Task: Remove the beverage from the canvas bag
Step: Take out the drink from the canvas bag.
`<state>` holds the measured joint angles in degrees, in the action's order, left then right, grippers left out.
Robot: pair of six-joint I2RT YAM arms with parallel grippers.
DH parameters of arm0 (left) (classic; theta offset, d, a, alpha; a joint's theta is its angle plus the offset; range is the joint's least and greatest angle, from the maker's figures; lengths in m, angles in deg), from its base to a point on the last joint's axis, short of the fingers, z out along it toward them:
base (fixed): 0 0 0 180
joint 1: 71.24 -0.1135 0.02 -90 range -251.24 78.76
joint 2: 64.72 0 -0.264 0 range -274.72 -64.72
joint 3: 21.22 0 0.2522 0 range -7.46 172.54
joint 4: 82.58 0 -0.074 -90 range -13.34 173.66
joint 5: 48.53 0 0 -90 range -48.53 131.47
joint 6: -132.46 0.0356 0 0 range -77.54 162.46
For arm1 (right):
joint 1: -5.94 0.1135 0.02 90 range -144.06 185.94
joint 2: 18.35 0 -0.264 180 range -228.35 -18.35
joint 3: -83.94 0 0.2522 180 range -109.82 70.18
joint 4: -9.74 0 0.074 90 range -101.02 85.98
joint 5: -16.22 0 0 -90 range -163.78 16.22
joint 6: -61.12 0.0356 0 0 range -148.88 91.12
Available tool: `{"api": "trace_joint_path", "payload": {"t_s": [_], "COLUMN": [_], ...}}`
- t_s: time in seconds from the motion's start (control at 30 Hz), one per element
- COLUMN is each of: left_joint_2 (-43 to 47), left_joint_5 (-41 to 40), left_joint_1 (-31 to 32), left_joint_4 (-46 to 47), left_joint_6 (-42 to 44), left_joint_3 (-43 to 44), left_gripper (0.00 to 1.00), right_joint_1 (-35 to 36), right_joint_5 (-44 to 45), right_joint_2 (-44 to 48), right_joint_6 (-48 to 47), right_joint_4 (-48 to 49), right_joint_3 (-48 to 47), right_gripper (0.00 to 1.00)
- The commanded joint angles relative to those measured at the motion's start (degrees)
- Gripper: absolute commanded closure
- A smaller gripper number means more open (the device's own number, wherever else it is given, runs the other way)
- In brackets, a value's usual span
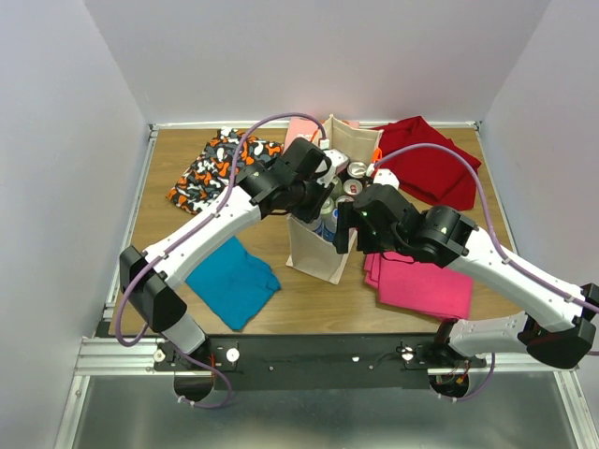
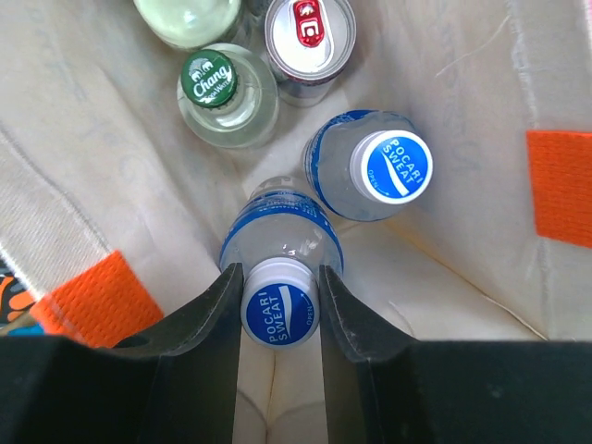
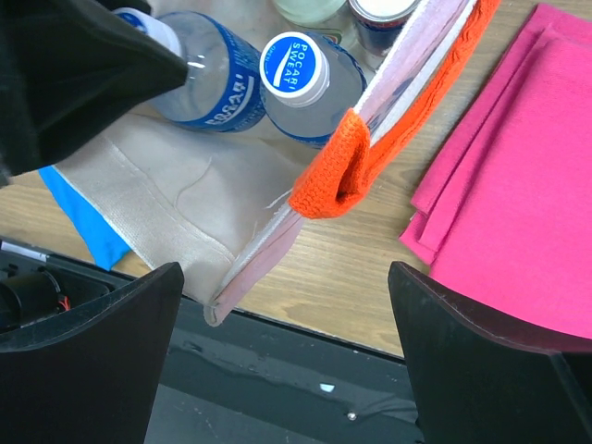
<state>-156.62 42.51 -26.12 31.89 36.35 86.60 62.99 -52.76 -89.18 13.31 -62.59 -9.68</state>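
The beige canvas bag (image 1: 314,257) stands upright mid-table with orange handles (image 2: 560,185). Inside it are two Pocari Sweat bottles, a green-capped Chang bottle (image 2: 211,77), a silver can (image 2: 308,32) and a pale bottle. My left gripper (image 2: 280,305) reaches down into the bag and is shut on the blue-and-white cap of the nearer Pocari Sweat bottle (image 2: 282,242). The second Pocari bottle (image 2: 393,166) stands just beyond it. My right gripper (image 3: 285,277) hangs open outside the bag's near right edge, below the orange handle (image 3: 338,176), holding nothing.
Folded cloths lie around the bag: pink (image 1: 421,281) to the right, red (image 1: 430,164) at the back right, teal (image 1: 229,281) at the front left, patterned black-orange (image 1: 211,168) at the back left. The table's black front rail (image 3: 305,370) lies well in front of my right gripper.
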Motion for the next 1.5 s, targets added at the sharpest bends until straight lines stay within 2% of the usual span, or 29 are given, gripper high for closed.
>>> {"api": "trace_joint_path", "payload": {"t_s": [0.0,0.7,1.03,1.47], "left_joint_2": [4.27,2.51,0.67,2.34], "left_joint_5": [-2.44,-4.99,-5.17,-5.26], "left_joint_1": [0.14,0.14,0.23,0.32], "left_joint_4": [0.79,-1.49,-6.50,-7.47], "left_joint_6": [-1.01,-1.54,-1.71,-2.06], "left_joint_3": [3.41,8.42,16.41,18.87], "left_gripper": [1.00,1.00,1.00,1.00], "right_joint_1": [0.78,0.78,0.78,0.78], "right_joint_5": [1.31,1.84,1.75,2.01], "right_joint_2": [0.95,0.87,0.43,-1.24], "right_joint_6": [0.17,-0.27,-0.80,-1.59], "right_joint_4": [-2.87,-3.48,-3.31,-2.61], "right_joint_3": [0.66,-0.30,-0.56,-1.62], "right_gripper": [0.00,0.00,0.00,0.00]}}
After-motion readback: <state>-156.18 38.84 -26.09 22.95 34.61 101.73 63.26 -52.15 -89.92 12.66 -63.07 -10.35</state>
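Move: The held Pocari Sweat bottle hangs from the left fingers by its cap, its middle about 8 cm below them. The second Pocari bottle stands roughly 6 cm to the right and level; the green-capped bottle is some 4 cm ahead and 3 cm right, both lower in the bag. The bag's left orange handle lies about 5 cm ahead and 4 cm left. From the right hand, the held bottle is some 7 cm ahead and 9 cm left. Raise the left gripper nearly straight up, about 8 cm, drawing the Pocari bottle up towards the bag's mouth and away from the bottles and cans that stay inside. Keep the pinch at the cap unchanged; climb slowly at first, then faster, letting the fingers tip outward some 5 degrees, and stop at the top. ##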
